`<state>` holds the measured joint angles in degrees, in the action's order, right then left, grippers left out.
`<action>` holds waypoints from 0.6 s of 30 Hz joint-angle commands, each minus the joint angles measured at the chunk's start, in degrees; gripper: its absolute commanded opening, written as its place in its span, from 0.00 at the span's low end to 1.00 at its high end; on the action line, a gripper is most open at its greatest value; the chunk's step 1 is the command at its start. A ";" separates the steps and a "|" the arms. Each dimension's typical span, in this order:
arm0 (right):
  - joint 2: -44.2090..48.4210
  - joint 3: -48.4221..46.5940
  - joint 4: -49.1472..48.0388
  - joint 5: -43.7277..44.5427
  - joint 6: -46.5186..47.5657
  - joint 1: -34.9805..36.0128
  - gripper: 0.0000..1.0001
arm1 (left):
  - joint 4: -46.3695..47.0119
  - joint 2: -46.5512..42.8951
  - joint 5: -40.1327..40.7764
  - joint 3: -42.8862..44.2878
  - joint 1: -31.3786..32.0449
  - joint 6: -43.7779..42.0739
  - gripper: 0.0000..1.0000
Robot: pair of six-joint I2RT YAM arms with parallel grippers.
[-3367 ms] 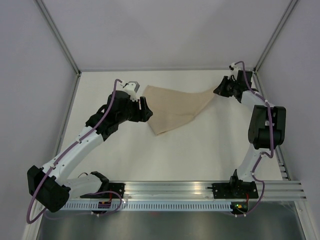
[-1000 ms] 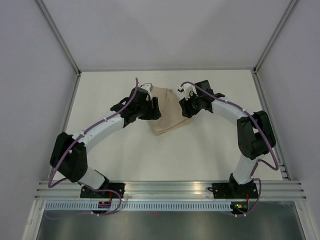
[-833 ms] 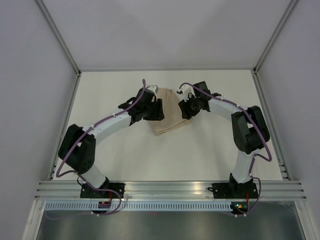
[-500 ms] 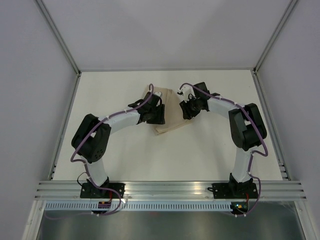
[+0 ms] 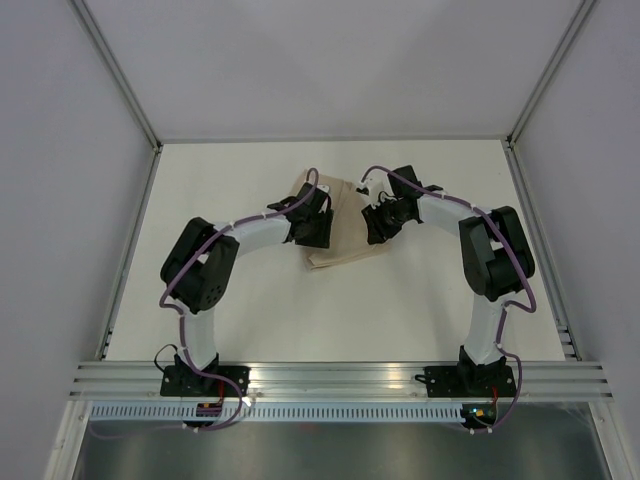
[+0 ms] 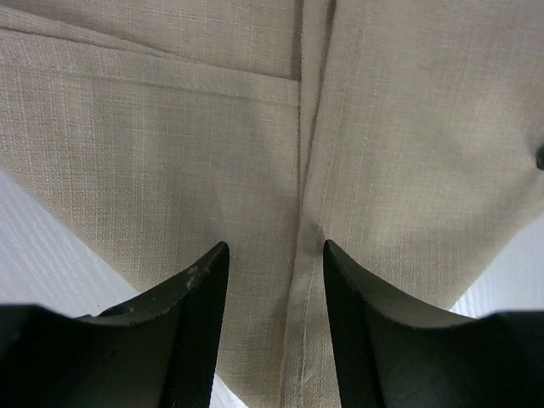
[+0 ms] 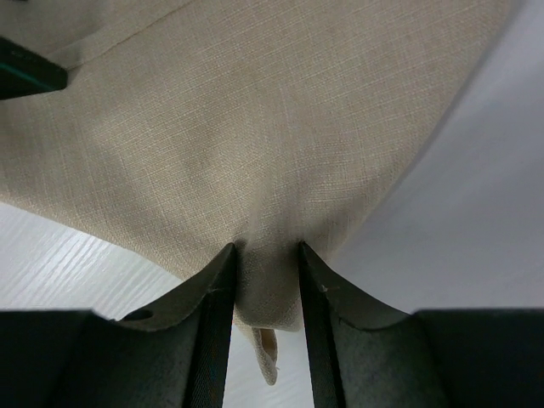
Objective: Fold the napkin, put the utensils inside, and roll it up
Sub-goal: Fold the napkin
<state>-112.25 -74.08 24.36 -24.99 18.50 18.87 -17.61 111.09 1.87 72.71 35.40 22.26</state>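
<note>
The beige napkin (image 5: 343,240) lies folded into a narrow bundle at the middle back of the white table, between my two grippers. My left gripper (image 5: 314,227) is over its left part. In the left wrist view its fingers (image 6: 204,280) stand apart over flat cloth (image 6: 391,127), with a stitched hem (image 6: 304,255) running between them and nothing pinched. My right gripper (image 5: 378,224) is at the napkin's right edge. In the right wrist view it (image 7: 266,252) is shut on a bunched fold of the napkin (image 7: 255,110), and a small corner hangs below the fingers. The utensils are out of view.
White walls and metal corner posts (image 5: 118,72) enclose the table (image 5: 420,300) on three sides. An aluminium rail (image 5: 340,378) with both arm bases runs along the near edge. Both arms arch inward over the table's middle.
Both arms have swung inward, and the left gripper has slid right onto the napkin. The cloth has gone from a wide spread to a narrow folded bundle. The right jaws have opened a little around their fold.
</note>
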 commanded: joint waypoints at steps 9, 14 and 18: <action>5.19 3.68 10.62 -10.59 0.57 0.02 0.41 | -4.80 5.19 -1.60 8.15 0.20 -11.26 0.52; 6.69 5.61 12.38 -12.62 -0.66 0.29 0.42 | -6.21 6.68 -3.89 10.96 0.29 -13.03 0.53; 8.00 5.88 11.77 -10.08 -1.10 0.20 0.44 | -6.21 6.42 -3.54 11.14 0.20 -12.77 0.54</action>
<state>-107.66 -68.53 35.40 -34.50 18.13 18.92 -22.79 117.05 -0.56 81.80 35.44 12.19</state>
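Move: The right hand already has the napkin's near right corner bunched between its fingers, with bare table to take it to about 8 cm straight back. The napkin's near left corner lies some 14 cm left and 6 back from this hand. The left hand is down on the cloth: from it the gripped corner is about 12 cm to the right and 1 back, the near left corner 3 left and 6 back, the far left corner 4 left and 17 ahead. Still pinching the near right corner, the right hand drags it about 8 cm straight back along the table, fast at first and easing off at the end, its fingertips swinging some 15 degrees back towards the base. The left fingers stay half open and low on the cloth beside the fold, resting there while that hand turns about 10 degrees clockwise and drifts roughly 2 cm forward and right. ##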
